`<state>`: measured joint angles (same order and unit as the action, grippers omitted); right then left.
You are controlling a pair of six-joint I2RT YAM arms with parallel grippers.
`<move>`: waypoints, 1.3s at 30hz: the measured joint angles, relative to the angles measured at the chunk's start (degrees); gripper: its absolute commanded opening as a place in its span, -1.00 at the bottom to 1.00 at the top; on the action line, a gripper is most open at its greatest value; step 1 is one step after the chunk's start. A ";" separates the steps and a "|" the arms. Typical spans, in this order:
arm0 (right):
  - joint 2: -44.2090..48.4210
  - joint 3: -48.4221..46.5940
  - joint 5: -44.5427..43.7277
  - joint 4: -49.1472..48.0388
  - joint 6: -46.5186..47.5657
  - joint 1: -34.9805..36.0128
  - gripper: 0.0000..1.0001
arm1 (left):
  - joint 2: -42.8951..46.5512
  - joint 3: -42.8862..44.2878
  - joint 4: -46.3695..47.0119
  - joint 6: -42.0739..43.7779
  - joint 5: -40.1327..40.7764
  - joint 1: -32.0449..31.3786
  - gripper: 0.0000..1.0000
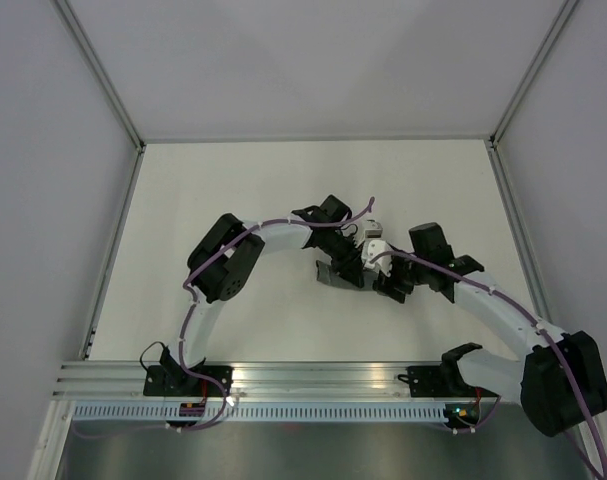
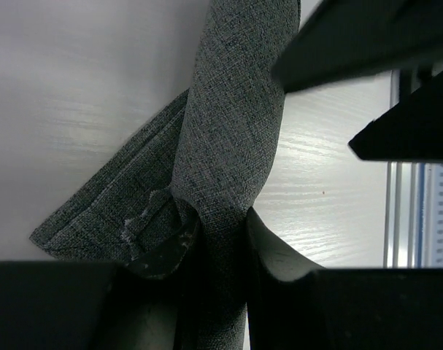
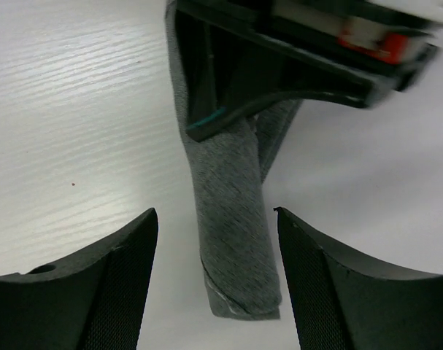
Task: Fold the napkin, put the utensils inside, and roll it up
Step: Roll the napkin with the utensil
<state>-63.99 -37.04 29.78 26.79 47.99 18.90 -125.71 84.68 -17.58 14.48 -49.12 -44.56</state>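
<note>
The napkin (image 2: 232,131) is a dark grey fabric roll with a flatter folded flap (image 2: 112,211) beside it. My left gripper (image 2: 217,240) is shut on the roll, a finger pressed into each side. In the right wrist view the napkin (image 3: 232,240) ends in a rolled tip lying between the wide-apart fingers of my open right gripper (image 3: 216,211), which do not touch it. From above, the napkin (image 1: 335,275) lies mid-table with the left gripper (image 1: 355,262) and right gripper (image 1: 391,285) meeting over it. The utensils are hidden.
The white table (image 1: 233,200) is boxed in by pale walls at the back and sides. An aluminium rail (image 1: 313,375) carrying both arm bases runs along the near edge. The right gripper's fingers (image 2: 352,44) hang close above the roll.
</note>
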 measured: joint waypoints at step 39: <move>-18.45 -1.51 -18.38 -13.33 -3.50 16.79 -0.49 | 1.88 4.79 -5.92 -9.60 1.64 8.68 0.12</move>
<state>-82.43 -38.54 11.40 13.45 44.49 35.68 -123.83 89.47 -23.51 4.89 -47.48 -35.88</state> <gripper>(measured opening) 0.358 0.558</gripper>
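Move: The napkin roll lies roughly left to right under the right hand. Its middle is about 6 cm to that hand's left, level with it fore and aft, and 6 cm below. From the right hand, the roll's loose flap is some 7 cm left and 5 cm ahead, and the pinching left fingers are about 10 cm left and 1 cm ahead, all that same 6 cm lower. For the left hand, already pinching the roll, its middle is about 2 cm to the right, at finger height. The right fingers come down astride the roll and pinch it to the right of the left hand's hold, after dropping about 6 cm and moving 4 cm left, tilting some 15 degrees. The left hand meanwhile keeps its pinch, twisting forward-over about 10 degrees, then opens, lets go and speeds away forward, left and up, about 8 cm in all. ##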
